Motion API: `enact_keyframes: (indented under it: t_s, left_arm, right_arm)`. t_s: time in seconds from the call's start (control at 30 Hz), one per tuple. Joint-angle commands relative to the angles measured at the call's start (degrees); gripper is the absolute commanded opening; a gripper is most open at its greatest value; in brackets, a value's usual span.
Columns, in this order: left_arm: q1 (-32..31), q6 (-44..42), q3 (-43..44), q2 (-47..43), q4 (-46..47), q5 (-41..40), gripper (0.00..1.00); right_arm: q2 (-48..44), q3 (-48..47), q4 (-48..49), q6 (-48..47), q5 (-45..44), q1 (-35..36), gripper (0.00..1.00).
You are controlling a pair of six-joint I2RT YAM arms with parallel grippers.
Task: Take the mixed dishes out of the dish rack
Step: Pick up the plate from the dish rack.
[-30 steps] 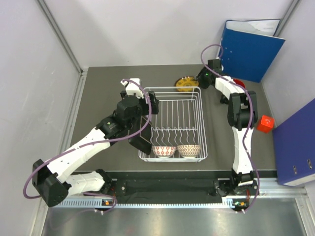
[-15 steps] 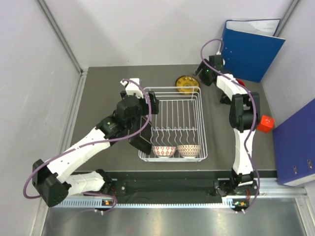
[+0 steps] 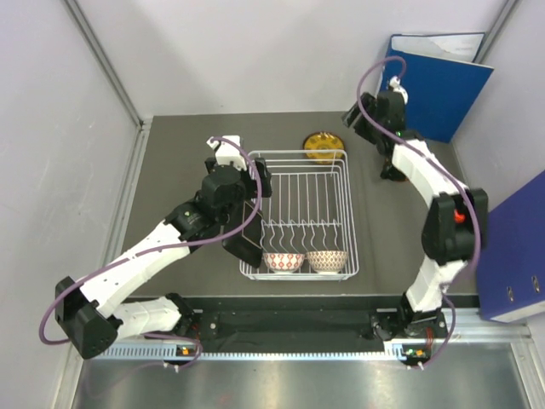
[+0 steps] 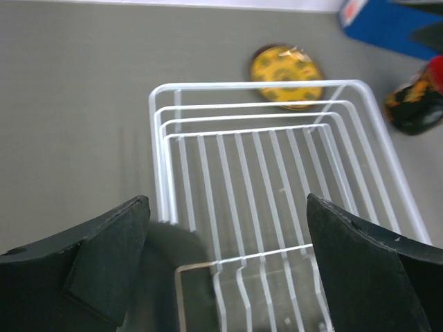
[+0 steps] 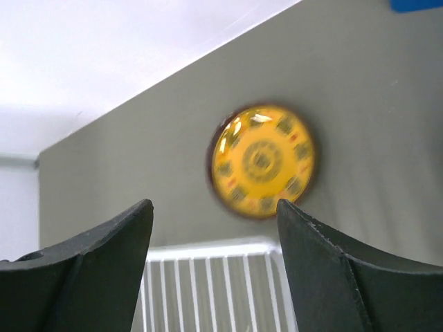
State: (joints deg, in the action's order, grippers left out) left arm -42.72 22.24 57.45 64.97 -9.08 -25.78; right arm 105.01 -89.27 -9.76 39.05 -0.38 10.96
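The white wire dish rack (image 3: 341, 192) holds two small patterned bowls (image 3: 283, 261) (image 3: 327, 260) at its near end. A black square plate (image 3: 243, 247) leans at its left side by the prongs. The yellow plate (image 3: 324, 145) lies flat on the table past the rack's far edge. My right gripper (image 3: 352, 119) hangs open and empty above and right of the yellow plate (image 5: 263, 161). My left gripper (image 3: 258, 177) is wide open over the rack (image 4: 277, 173), holding nothing. The red mug (image 4: 435, 69) shows blurred right of the rack; my right arm hides it from above.
A blue binder (image 3: 434, 81) stands at the back right and another (image 3: 511, 256) along the right edge. A small red cube (image 3: 457, 216) peeks from behind my right elbow. Grey walls close in the left and far sides.
My right gripper has opened wider and drawn up and back from the yellow plate, which stays on the table. Its elbow swung right. The left arm has not moved.
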Motion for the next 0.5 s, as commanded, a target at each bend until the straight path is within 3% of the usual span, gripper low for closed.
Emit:
enact_keyframes:
  t_s: [0.0,0.27,0.47]
  left_arm:
    - [0.3,-2.3,5.8,-1.0,-6.3,-7.7,0.99]
    - [0.5,-5.9,7.5,-9.3,-14.6,-8.2,0.99]
    - [1.5,-1.8,5.4,-14.5,-20.4,-1.6,0.99]
  right_arm:
    - [-16.8,9.4,11.9,-3.1,-1.5,7.3,0.72]
    - [-39.2,27.2,17.0,-10.3,-6.7,22.9,0.72]
    - [-49.1,36.4,14.8,-9.3,-8.0,25.9,0.71]
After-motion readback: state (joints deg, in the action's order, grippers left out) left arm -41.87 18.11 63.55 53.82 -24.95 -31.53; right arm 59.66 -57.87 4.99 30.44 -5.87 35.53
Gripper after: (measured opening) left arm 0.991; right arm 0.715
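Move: From the left hand, the black square plate in the rack stands about 9 cm back, 4 cm left and some 16 cm below; the red-patterned bowl is about 15 cm back, 7 cm right and 22 cm lower. From the right hand, the black plate lies about 30 cm back, 30 cm left and 12 cm below, while the already unloaded yellow plate is about 5 cm ahead, 7 cm left and 19 cm below. Right hand sweeps back some 22 cm and up, away from yellow plate; open left hand shifts left, rising 5. ##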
